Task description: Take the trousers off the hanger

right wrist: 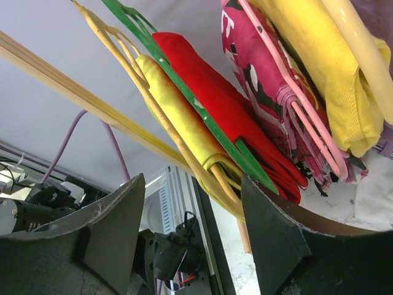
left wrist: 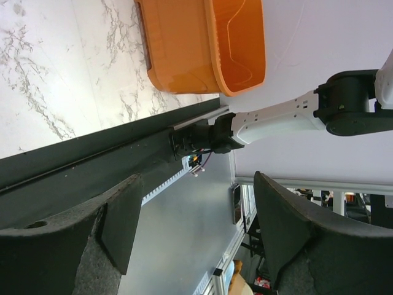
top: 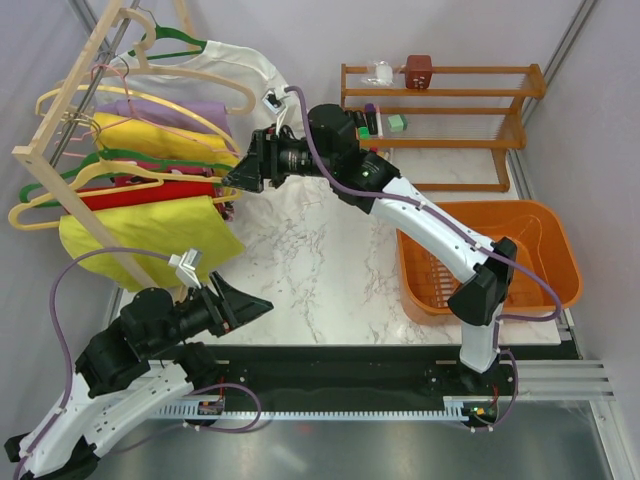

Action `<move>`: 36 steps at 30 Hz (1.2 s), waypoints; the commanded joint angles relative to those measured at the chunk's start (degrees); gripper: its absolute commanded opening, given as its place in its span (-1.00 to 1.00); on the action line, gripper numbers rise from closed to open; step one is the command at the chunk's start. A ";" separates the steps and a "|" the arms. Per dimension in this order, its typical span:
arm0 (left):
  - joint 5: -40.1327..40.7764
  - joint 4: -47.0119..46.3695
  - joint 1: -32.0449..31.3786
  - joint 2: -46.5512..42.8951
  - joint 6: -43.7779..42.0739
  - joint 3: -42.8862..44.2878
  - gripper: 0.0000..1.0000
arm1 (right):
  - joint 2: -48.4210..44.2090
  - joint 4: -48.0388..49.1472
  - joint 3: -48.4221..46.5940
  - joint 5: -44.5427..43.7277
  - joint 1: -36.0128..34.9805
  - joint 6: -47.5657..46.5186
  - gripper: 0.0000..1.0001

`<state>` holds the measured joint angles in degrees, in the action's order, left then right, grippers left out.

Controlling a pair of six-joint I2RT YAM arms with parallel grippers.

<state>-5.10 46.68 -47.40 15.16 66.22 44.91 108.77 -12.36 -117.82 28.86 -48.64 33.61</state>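
The lime-yellow trousers (top: 150, 240) hang folded over the pale yellow-orange hanger (top: 40, 222) at the near end of the rack. My right gripper (top: 232, 185) is closing at the right-hand ends of the hangers. In the right wrist view the trousers (right wrist: 178, 123) wrap the hanger (right wrist: 132, 74), whose lower corner dips between the fingers of the right gripper (right wrist: 193, 227), close to the right finger and not pinched. My left gripper (top: 255, 300) is open and holds nothing; it sits just below and right of the trousers' hem and points right. The left wrist view shows nothing between the left gripper's (left wrist: 196, 227) fingers.
A wooden rack (top: 70, 110) carries other hangers, with a red garment (top: 150, 192) on a green one, a golden-yellow garment (top: 150, 135) and a white shirt (top: 240, 60). An orange basket (top: 540, 230) sits at the right. A wooden shelf (top: 440, 110) stands at the back.
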 commanded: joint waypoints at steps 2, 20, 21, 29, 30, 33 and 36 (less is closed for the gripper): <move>-2.10 0.08 -0.33 0.31 1.37 1.24 0.57 | 0.65 4.54 -3.56 1.81 -0.49 -1.17 0.40; -2.54 1.14 -0.33 -1.18 1.55 2.82 0.57 | 3.03 3.75 -4.17 2.16 -3.30 -3.72 0.30; -2.63 1.05 -0.33 -1.36 1.55 2.91 0.57 | 3.11 3.66 -4.09 2.42 -3.39 -3.72 0.27; -3.25 2.01 -0.33 -1.27 1.02 3.52 0.57 | 6.53 3.75 -6.71 1.99 -7.07 -4.51 0.04; -3.33 2.45 -0.33 -1.36 1.02 3.61 0.57 | 7.06 3.66 -7.85 1.55 -8.04 -4.77 0.04; -2.90 4.20 -0.33 -1.88 0.93 4.84 0.57 | 8.73 3.66 -10.05 0.50 -9.45 -5.21 0.02; -2.28 6.40 -0.33 -2.76 0.93 5.89 0.57 | 10.40 3.66 -11.99 -0.29 -10.33 -5.39 0.00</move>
<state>-6.68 49.87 -47.40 13.74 66.46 47.57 117.40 -10.13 -125.23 29.69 -57.54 29.74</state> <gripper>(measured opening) 0.785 0.509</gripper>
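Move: The front yellow hanger's near arm is some 7 cm left of the right hand, 2 cm back and slightly below. Its yellow trousers hang roughly 15 cm left, 8 cm back and 12 cm down; the red trousers, behind them on the green hanger, lie about 14 cm left, 2 cm back and 6 cm down. From the left hand that hanger arm is about 21 cm ahead, 6 cm left and 13 cm higher. The right hand reaches about 7 cm left and 6 cm back along the front yellow hanger, fingers partly closing around it. ##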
